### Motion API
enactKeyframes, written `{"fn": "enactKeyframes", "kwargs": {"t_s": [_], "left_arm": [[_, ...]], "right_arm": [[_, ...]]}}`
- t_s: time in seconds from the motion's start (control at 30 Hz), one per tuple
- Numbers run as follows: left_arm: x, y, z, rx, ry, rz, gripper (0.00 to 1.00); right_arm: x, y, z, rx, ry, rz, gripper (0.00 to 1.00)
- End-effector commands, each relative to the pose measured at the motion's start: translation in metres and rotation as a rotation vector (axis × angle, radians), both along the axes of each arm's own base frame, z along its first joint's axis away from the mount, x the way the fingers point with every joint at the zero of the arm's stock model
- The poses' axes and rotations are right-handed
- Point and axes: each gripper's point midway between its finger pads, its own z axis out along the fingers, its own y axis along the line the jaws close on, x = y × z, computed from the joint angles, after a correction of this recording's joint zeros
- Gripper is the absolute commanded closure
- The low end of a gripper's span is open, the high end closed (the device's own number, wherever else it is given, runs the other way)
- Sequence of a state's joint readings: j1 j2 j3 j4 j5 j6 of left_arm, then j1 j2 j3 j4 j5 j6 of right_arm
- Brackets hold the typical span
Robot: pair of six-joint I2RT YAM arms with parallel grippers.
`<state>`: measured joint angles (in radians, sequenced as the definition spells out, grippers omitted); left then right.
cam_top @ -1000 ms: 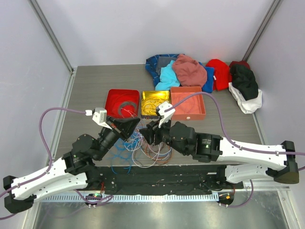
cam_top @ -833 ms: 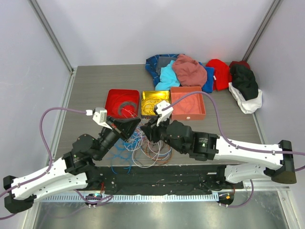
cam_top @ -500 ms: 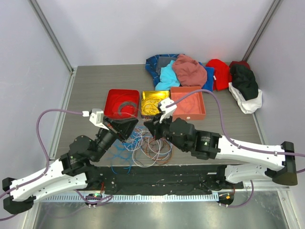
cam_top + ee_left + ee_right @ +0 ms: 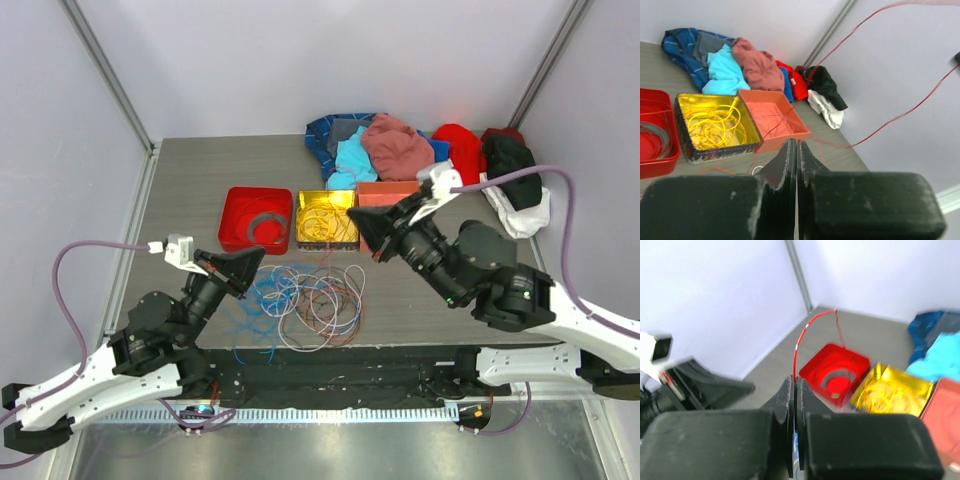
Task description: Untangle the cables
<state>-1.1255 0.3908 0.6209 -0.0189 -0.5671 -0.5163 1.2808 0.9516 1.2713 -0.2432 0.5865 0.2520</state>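
The cables [image 4: 315, 300] lie as a loose tangle of blue, white, orange and red loops on the table between the two arms. My right gripper [image 4: 363, 226] hangs raised over the orange tray [image 4: 385, 189]. It is shut on a thin red cable [image 4: 801, 340], which arcs up out of its jaws [image 4: 796, 379]. My left gripper [image 4: 255, 264] is shut at the tangle's left edge. In the left wrist view, red cable strands [image 4: 900, 117] run from near its tips [image 4: 794, 142] up to the right. Whether one is pinched there is hidden.
A red tray [image 4: 232, 205] holding a grey coil, a yellow tray [image 4: 303, 232] of yellow cable and the orange tray stand in a row behind the tangle. A heap of coloured clothes [image 4: 400, 145] lies at the back right. Mauve hoses loop beside both arms.
My right gripper has shut on the red cable and lifted up and back to the right, off the tangle. My left gripper has drawn back to the left. The tangle has spread a little.
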Motion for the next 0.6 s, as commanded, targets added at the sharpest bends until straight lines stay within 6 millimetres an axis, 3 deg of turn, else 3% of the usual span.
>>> {"fn": "enactKeyframes", "kwargs": {"t_s": [0.0,0.03,0.1,0.23,0.3,0.4,0.57], "left_arm": [[0.002,0.010,-0.006,0.004,0.028,0.041,0.94],[0.003,0.010,-0.012,0.014,0.039,0.045,0.89],[0.003,0.012,-0.017,0.006,0.047,0.050,0.83],[0.003,0.007,-0.036,0.010,0.074,0.041,0.49],[0.003,0.002,-0.044,0.017,0.088,0.029,0.31],[0.003,-0.006,-0.051,0.024,0.107,0.006,0.24],[0.001,-0.014,-0.060,0.027,0.135,-0.023,0.23]], "right_arm": [[0.011,-0.041,0.060,0.007,-0.107,-0.134,0.99],[0.012,-0.050,0.080,0.032,-0.126,-0.160,0.99],[0.015,-0.063,0.096,0.021,-0.158,-0.209,0.99],[0.016,-0.083,0.137,0.061,-0.203,-0.260,0.99],[0.017,-0.081,0.146,0.054,-0.217,-0.265,0.99],[0.017,-0.085,0.165,0.065,-0.234,-0.276,0.99],[0.026,-0.083,0.157,0.009,-0.225,-0.337,0.99]]}}
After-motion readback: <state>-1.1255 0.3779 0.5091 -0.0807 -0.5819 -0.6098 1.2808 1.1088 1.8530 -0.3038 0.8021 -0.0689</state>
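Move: The red cable is already in the right fingers; the orange box, where such cables lie, is about 28 cm ahead of the right hand, 10 cm to its right and 40 cm below. The yellow tin stands level with that box, roughly 4 cm left of the hand; the cable pile is some 8 cm ahead, 4 cm left and 43 cm down. From the left hand, the pile lies about 8 cm ahead, 10 cm right and 33 cm below. The red cable, still pinched in the shut right fingers, is drawn up high away from the pile, about 17 cm up and 8 cm to the right, the hand swinging some 15 degrees clockwise and tipping its fingers upward. Meanwhile the left hand opens its empty fingers wide and sinks about 6 cm towards the cable pile. ##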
